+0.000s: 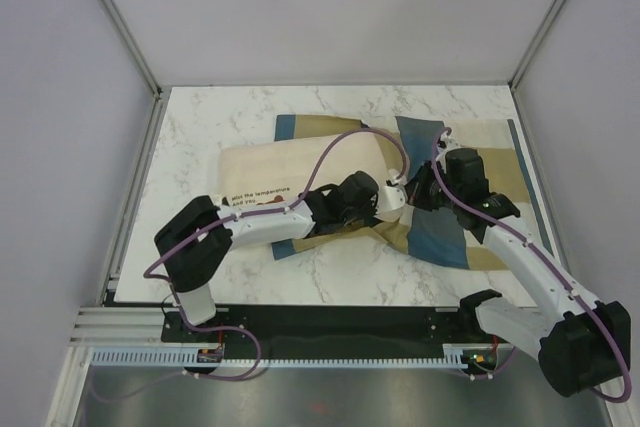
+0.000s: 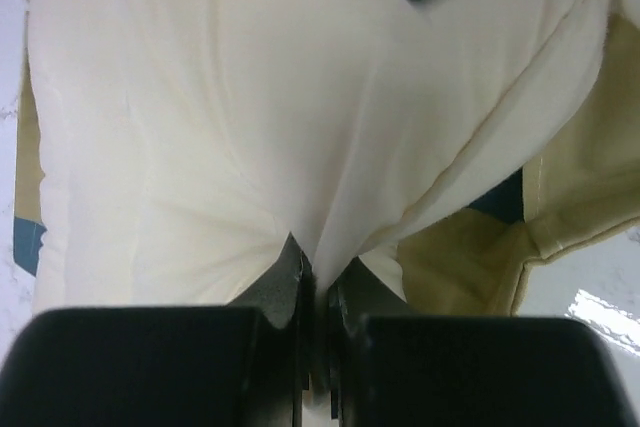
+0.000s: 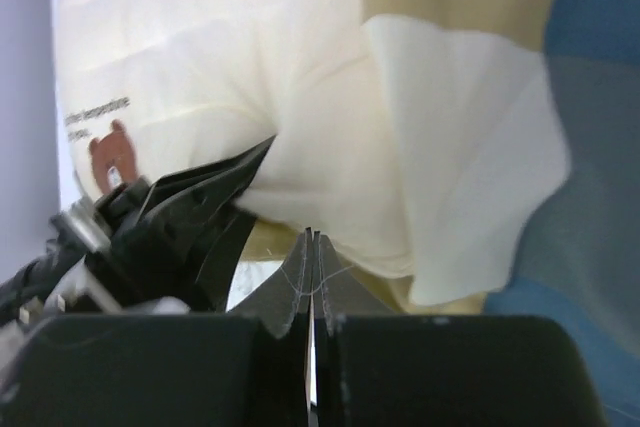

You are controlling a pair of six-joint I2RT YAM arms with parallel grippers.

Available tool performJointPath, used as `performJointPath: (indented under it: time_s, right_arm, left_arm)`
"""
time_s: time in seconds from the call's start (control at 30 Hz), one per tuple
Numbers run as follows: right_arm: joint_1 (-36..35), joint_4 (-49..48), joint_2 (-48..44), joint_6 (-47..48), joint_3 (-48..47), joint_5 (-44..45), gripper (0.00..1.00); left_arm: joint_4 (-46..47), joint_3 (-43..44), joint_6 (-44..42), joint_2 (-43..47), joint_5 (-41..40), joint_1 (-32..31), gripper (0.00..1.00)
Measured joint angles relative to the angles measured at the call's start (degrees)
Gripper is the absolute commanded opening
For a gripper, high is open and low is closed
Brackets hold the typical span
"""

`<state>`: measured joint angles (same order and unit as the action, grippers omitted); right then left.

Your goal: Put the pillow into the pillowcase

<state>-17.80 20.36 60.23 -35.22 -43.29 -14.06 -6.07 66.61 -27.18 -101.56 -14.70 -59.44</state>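
The cream pillow [image 1: 262, 162] lies left of centre on the table, its bear face [image 3: 112, 152] and dark text visible in the right wrist view. Its right end sits on the blue, tan and cream checked pillowcase [image 1: 440, 235], which spreads to the right. My left gripper [image 1: 390, 199] is at that right end, shut on a pinch of the pillow's cream cloth [image 2: 318, 265]. My right gripper [image 1: 418, 194] is just beside it, over the pillowcase. Its jaws [image 3: 314, 239] are shut with nothing between them, just above the pillow's edge [image 3: 330, 207].
White marble tabletop [image 1: 200, 127] with grey walls on three sides. The black left gripper body [image 3: 170, 237] crowds the right wrist view. Tan pillowcase cloth [image 2: 470, 267] is bunched under the pillow's corner. Purple cable [image 1: 340, 152] arcs over the pillow.
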Motion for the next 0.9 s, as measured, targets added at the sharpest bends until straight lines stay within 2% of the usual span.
performJointPath:
  time_s: [0.13, 0.23, 0.27, 0.3, 0.37, 0.4, 0.6, 0.67, 0.9]
  right_arm:
    - [0.0, -3.2, -1.1, -3.2, 0.5, -7.1, 0.0]
    - [0.3, -4.4, -1.1, -4.6, 0.9, -8.8, 0.02]
    - [0.3, -4.2, -1.2, -4.5, 0.9, -8.7, 0.07]
    - [0.1, -3.5, -1.3, -4.1, 0.8, -8.2, 0.25]
    - [-0.3, -2.1, -1.7, -3.4, 0.7, -6.6, 0.36]
    - [-0.3, -1.3, -2.0, -2.8, 0.7, -5.6, 0.41]
    - [-0.2, 1.6, -3.1, -0.2, 0.7, 1.5, 0.5]
    - [0.1, 2.2, -3.5, 0.8, 0.7, 4.1, 0.51]
    - [2.3, 4.2, -1.6, 4.6, -0.7, 12.8, 0.55]
  left_arm:
    - [0.6, 0.4, 3.8, 0.7, 1.3, 1.1, 0.11]
    - [0.6, 0.5, 5.8, 1.4, 1.3, 1.2, 0.26]
    - [0.6, 0.6, 6.4, 1.6, 1.3, 1.2, 0.4]
    - [0.6, 0.9, 6.9, 1.6, 1.4, 1.2, 0.48]
    - [0.7, 1.5, 8.2, 1.8, 1.5, 1.1, 0.59]
    - [0.6, 1.7, 8.7, 2.0, 1.5, 1.1, 0.6]
    - [0.3, 2.0, 12.4, 5.1, 1.6, 1.1, 0.64]
    - [0.2, 2.0, 13.0, 6.9, 1.8, 1.1, 0.71]
    - [-4.5, 2.8, 13.4, 12.1, 1.5, 1.1, 0.72]
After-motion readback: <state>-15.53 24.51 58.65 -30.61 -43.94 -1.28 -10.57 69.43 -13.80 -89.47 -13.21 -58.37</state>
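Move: The pillow's bunched near-right corner is already pinched in the left fingers. The pillowcase's white mouth edge, where that corner is going, lies about 5 cm to this hand's right, 4 cm ahead and 3 cm lower; the pillow's middle is some 15 cm left and 9 cm ahead. From the shut right hand the same edge is about 2 cm ahead, 1 cm right and 8 cm down, with the case's blue band about 5 cm right and 2 cm ahead. The pinched pillow corner is let go: the left fingers open wide and the hand climbs nearly 10 cm straight off the pillow, rolling its right side up almost 20 degrees. Meanwhile the right hand lifts and shifts left about 2 cm, then swings back right some 7 cm, sinking slightly and turning clockwise, its fingers opening about halfway above the pillowcase's mouth edge. ##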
